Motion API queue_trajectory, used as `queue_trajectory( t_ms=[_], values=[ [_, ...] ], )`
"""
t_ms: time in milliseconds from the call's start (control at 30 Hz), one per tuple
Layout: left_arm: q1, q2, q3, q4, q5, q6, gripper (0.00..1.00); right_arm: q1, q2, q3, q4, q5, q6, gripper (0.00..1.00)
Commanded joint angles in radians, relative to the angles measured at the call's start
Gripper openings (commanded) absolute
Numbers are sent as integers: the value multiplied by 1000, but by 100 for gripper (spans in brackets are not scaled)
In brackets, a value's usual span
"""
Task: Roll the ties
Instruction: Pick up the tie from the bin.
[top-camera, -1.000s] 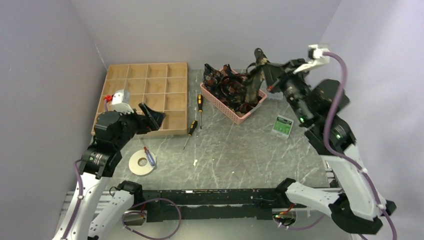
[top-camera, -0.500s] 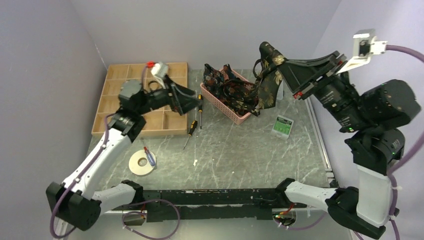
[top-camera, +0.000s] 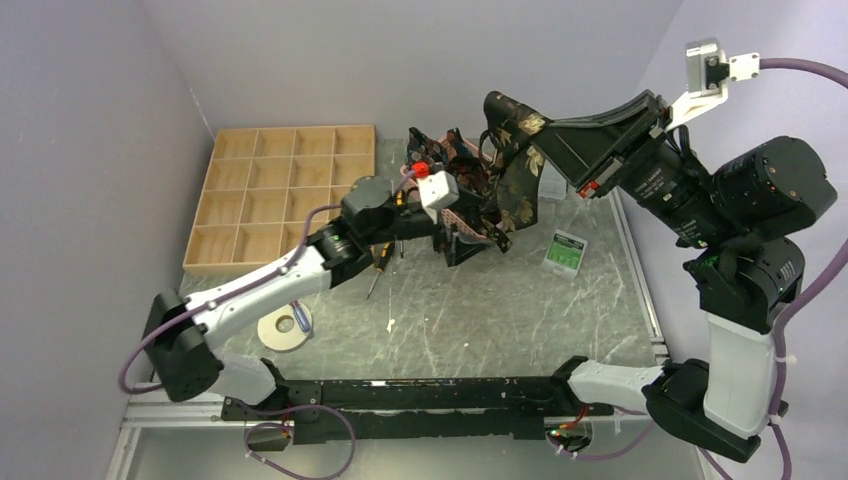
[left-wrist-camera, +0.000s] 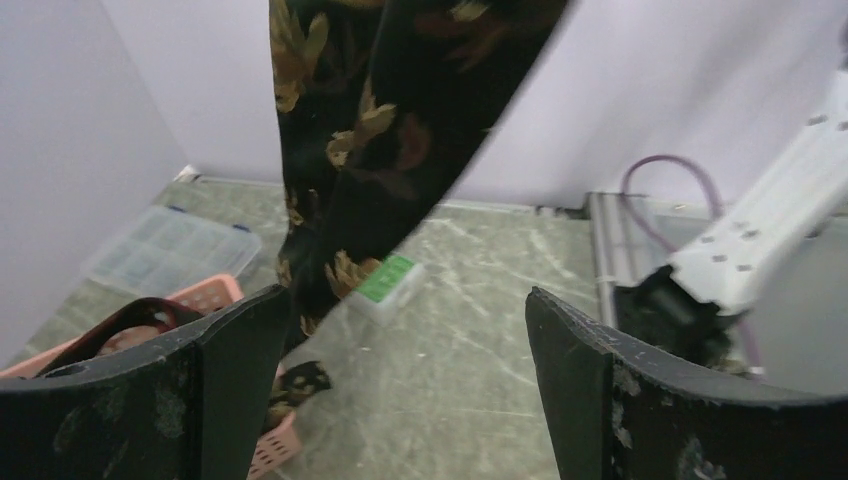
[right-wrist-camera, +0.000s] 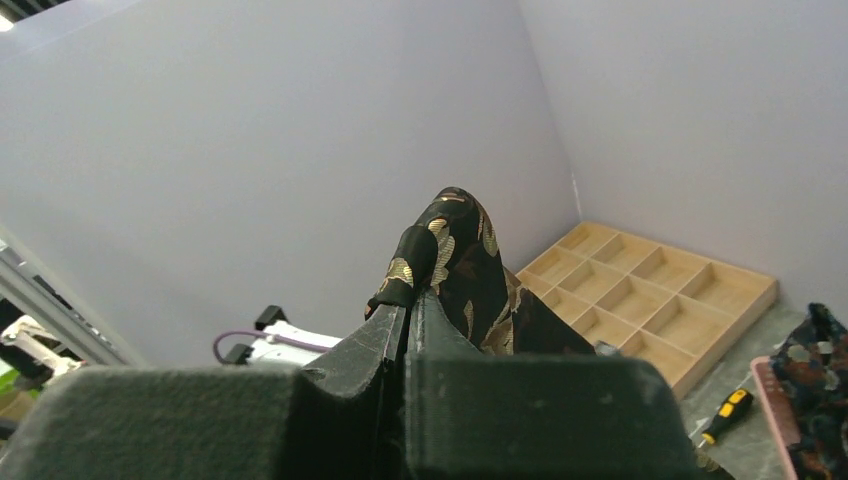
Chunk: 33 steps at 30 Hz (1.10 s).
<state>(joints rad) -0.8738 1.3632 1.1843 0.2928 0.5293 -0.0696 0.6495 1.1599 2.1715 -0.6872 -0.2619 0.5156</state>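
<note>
A black tie with tan-gold leaf patterns (top-camera: 515, 160) hangs in the air over the pink basket (top-camera: 455, 216), and my right gripper (top-camera: 545, 133) is shut on its upper fold. The right wrist view shows that tie (right-wrist-camera: 460, 260) pinched between the closed fingers of the right gripper (right-wrist-camera: 410, 300). More ties (top-camera: 440, 150) lie heaped in the basket. My left gripper (top-camera: 472, 240) reaches across to the basket's near side, open. In the left wrist view the left gripper (left-wrist-camera: 405, 330) holds nothing, and the hanging tie (left-wrist-camera: 370, 130) is beyond its left finger (left-wrist-camera: 230, 360).
A wooden compartment tray (top-camera: 290, 195) lies at the back left. Two screwdrivers (top-camera: 383, 262) lie beside it, partly under the left arm. A tape roll (top-camera: 283, 328) and a small screwdriver (top-camera: 297, 318) sit near the left. A green-labelled box (top-camera: 566, 251) and a clear box (top-camera: 550, 185) are right of the basket.
My left arm has swung from the wooden tray across to the basket, still open. My right gripper has raised the tie out of the basket and shifted it slightly left.
</note>
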Motion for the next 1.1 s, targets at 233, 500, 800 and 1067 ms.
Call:
queue_trajectory(
  t_ms=[233,500,800,1067],
  values=[
    [-16,208,130,158,-217,170,32,3,-19,8,68,-14,59,0],
    [-14,121,353,77,-420,287,3,3,-275,-310,134,231,-58,20],
    [-44,92,818,-190,-318,291,3,3,-465,-565,185,375,-95,99],
    [-75,101,994,-291,-325,272,3,2,-536,-757,239,393,-64,100]
  ],
)
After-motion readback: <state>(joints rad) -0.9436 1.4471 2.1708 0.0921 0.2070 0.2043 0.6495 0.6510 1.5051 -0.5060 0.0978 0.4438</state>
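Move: The tie hangs from the right hand's shut fingers. The stretch of it within the left hand's reach lies about 7 cm ahead of that hand, 5 cm to its right and 3 cm lower; the bin is some 22 cm ahead and 32 cm below, the green box 13 cm ahead, 21 cm right and 36 cm down. From the right hand, this stretch is roughly 12 cm ahead and 29 cm below, neither left nor right. Forward, with some downward and rightward travel, the open left hand reaches about 8 cm to the hanging tie and closes on it, then sweeps up some 40 cm, later back and left as well, its fingers tipping upward. The right hand keeps its pinch at first, then opens wide and lets go while drawing off to the right and down, turning clockwise about 20 degrees. ##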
